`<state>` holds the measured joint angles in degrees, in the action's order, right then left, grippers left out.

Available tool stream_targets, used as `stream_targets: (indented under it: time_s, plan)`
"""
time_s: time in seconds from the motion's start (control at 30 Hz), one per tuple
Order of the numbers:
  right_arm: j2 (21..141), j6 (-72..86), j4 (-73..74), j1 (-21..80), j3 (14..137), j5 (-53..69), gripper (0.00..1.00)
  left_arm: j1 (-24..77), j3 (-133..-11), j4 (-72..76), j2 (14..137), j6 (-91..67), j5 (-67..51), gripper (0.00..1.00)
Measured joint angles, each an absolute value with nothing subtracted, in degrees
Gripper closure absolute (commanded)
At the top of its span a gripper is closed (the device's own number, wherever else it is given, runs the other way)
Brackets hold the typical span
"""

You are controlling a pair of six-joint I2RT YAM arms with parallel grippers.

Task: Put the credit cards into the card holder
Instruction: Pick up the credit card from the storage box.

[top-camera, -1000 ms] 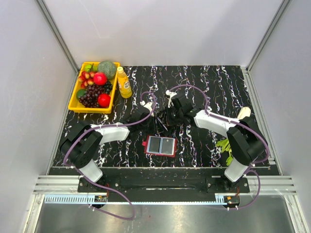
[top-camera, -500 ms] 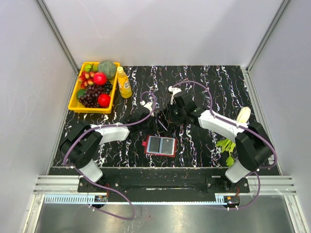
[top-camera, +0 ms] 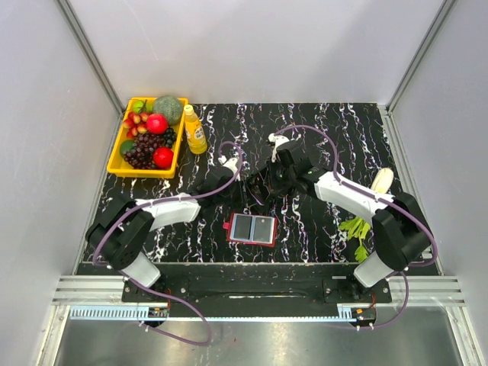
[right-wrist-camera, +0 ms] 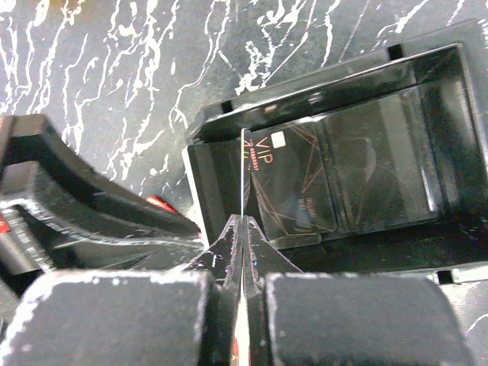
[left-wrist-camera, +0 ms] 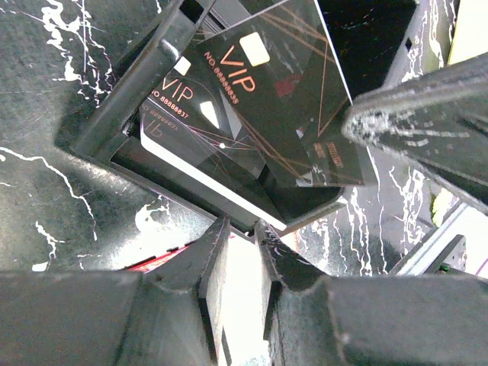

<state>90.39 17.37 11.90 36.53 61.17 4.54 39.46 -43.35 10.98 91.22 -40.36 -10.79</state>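
The card holder point(top-camera: 252, 228) is a dark red wallet lying open near the front, with two pale panels showing. Behind it stands a black tray point(left-wrist-camera: 114, 122) with dark "VIP" credit cards point(left-wrist-camera: 191, 130) inside. My right gripper point(right-wrist-camera: 242, 219) is shut on one credit card point(right-wrist-camera: 243, 171), seen edge-on and raised over the tray point(right-wrist-camera: 320, 95). In the left wrist view the same card point(left-wrist-camera: 282, 91) tilts above the others. My left gripper point(left-wrist-camera: 240, 223) pinches the tray's near wall. In the top view both grippers, the left point(top-camera: 242, 181) and the right point(top-camera: 259, 183), meet at the tray.
A yellow basket point(top-camera: 116, 156) of fruit sits at the back left with a yellow bottle point(top-camera: 194, 130) beside it. A green leafy vegetable point(top-camera: 354, 227) and a pale object point(top-camera: 381, 179) lie at the right, near the right arm.
My right arm has drawn its wrist slightly back and to the right, with the card still pinched. The left wrist has crept a little away from the tray. The card holder has not moved.
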Motion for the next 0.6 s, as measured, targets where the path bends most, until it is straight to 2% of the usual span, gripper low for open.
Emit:
stream_targets:
  time_s: [0.27, 0.6]
  plan:
    - [88.92, 15.97, 13.65, 35.09, 61.56, 4.1, 1.0, 39.42, -41.76, 8.93, 85.36, -39.46, -8.38, 0.73]
    - [73.91, 16.21, 19.73, 35.09, 61.8, 7.16, 1.0, 39.29, -39.46, 6.24, 75.85, -39.03, -5.13, 0.72]
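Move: About 13 cm back from the right hand, 4 cm to its left and 10 cm below lies the open card holder, where the held card is bound. The storage box is almost under that hand, its middle about 1 cm ahead and 1 cm left, 8 cm down. From the left hand the card holder lies some 8 cm back, 1 cm right and 6 cm lower; the box is about 5 cm ahead, 5 cm right and 3 cm down. Lifting the credit card up and away from the storage box, the right hand first edges about 1 cm forward and to the right, then rises ever faster some 9 cm while drawing back about 3 cm, keeping its shut pinch on the card's edge. The empty left hand also backs off from the box, up 5.5 cm and 3 cm left, fingers still slightly parted. ##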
